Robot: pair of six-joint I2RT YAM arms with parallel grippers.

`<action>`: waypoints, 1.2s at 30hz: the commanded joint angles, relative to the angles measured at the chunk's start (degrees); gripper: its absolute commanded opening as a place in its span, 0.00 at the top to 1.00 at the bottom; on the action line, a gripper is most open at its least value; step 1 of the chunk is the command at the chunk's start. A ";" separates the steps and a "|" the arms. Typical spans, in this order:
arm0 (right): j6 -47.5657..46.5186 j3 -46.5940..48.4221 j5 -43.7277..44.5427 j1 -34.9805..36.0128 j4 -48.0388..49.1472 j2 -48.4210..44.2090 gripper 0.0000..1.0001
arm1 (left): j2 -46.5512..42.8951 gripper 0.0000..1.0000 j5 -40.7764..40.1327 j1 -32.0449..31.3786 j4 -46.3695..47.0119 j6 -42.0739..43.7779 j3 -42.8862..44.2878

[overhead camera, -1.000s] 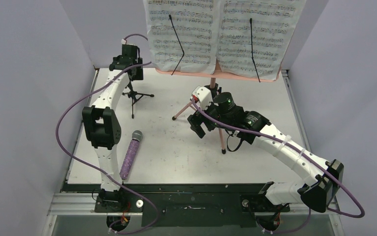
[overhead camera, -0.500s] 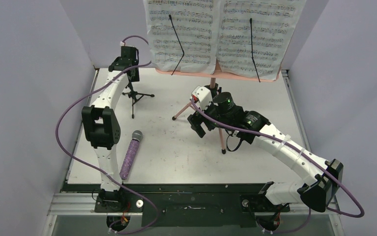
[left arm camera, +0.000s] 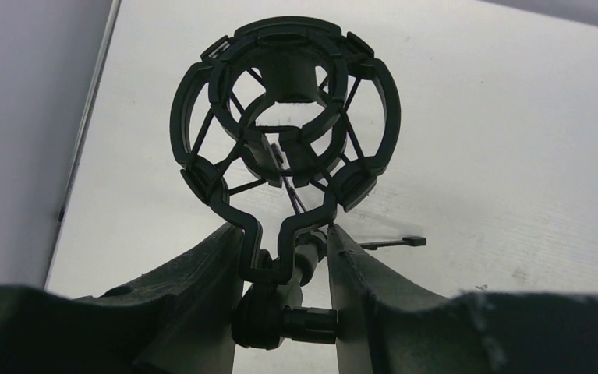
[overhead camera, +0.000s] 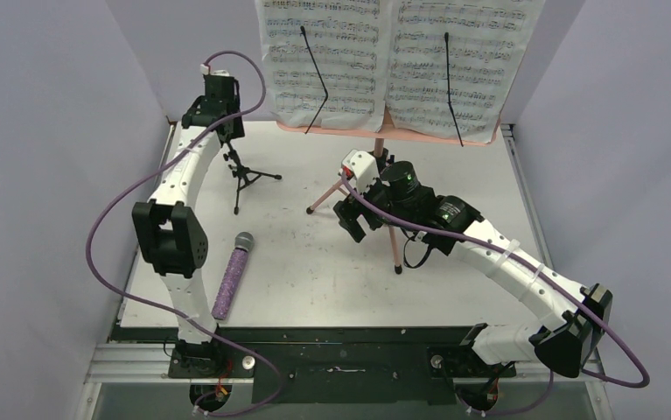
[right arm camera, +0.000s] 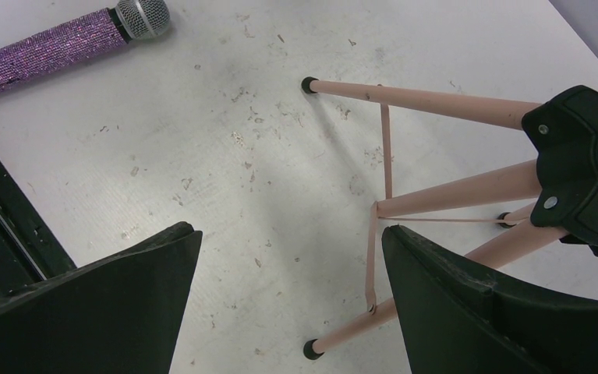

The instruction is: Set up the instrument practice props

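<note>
The small black tripod mic stand stands at the back left. My left gripper is shut on its neck just under the ring mount, with the fingers pressed on either side of the joint. The purple glitter microphone with its grey mesh head lies on the table near the left arm and shows again in the right wrist view. The pink music stand holds white sheet-music pages at the back. My right gripper hangs open beside the stand's pink legs, holding nothing.
Grey walls close in the table on the left, back and right. A black strip runs along the near edge by the arm bases. Purple cables loop off both arms.
My left gripper has closed on the mic stand's neck and drawn up, tilting the stand's legs slightly rightward. The right arm has not moved.
</note>
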 commanded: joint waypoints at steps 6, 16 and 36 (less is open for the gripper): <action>-0.58 4.44 1.24 -0.39 0.90 -2.25 0.10 | -13.16 1.00 -1.55 0.19 2.44 -1.59 -0.74; 0.26 5.92 -0.27 -0.41 2.48 -2.70 0.10 | -26.48 1.00 -5.24 0.04 7.16 0.24 -6.14; -0.61 11.30 -1.70 -0.41 5.04 0.81 0.10 | -49.09 1.00 2.14 -3.24 8.32 1.78 -18.90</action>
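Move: Behind the left hand, which already grips the black mic stand just below its ring, the purple microphone lies about 34 cm back, 3 cm to the right and 19 cm down. The music stand's left foot is some 13 cm back of the left hand, 20 cm right and 21 cm lower. From the waiting right hand, the microphone lies about 25 cm left, 6 cm back and 23 cm down; that foot is roughly 14 cm ahead, 9 cm left and 25 cm down. Lifting the black mic stand in its unchanged grip, the left hand rises about 20 cm and draws back some 17 cm towards its base, starting nearly straight up, then up and back together. Its wrist tips up by nearly 30 degrees. The empty right hand, fingers still wide open, rises some 7 cm over the table beside the music stand and tilts up slightly. ##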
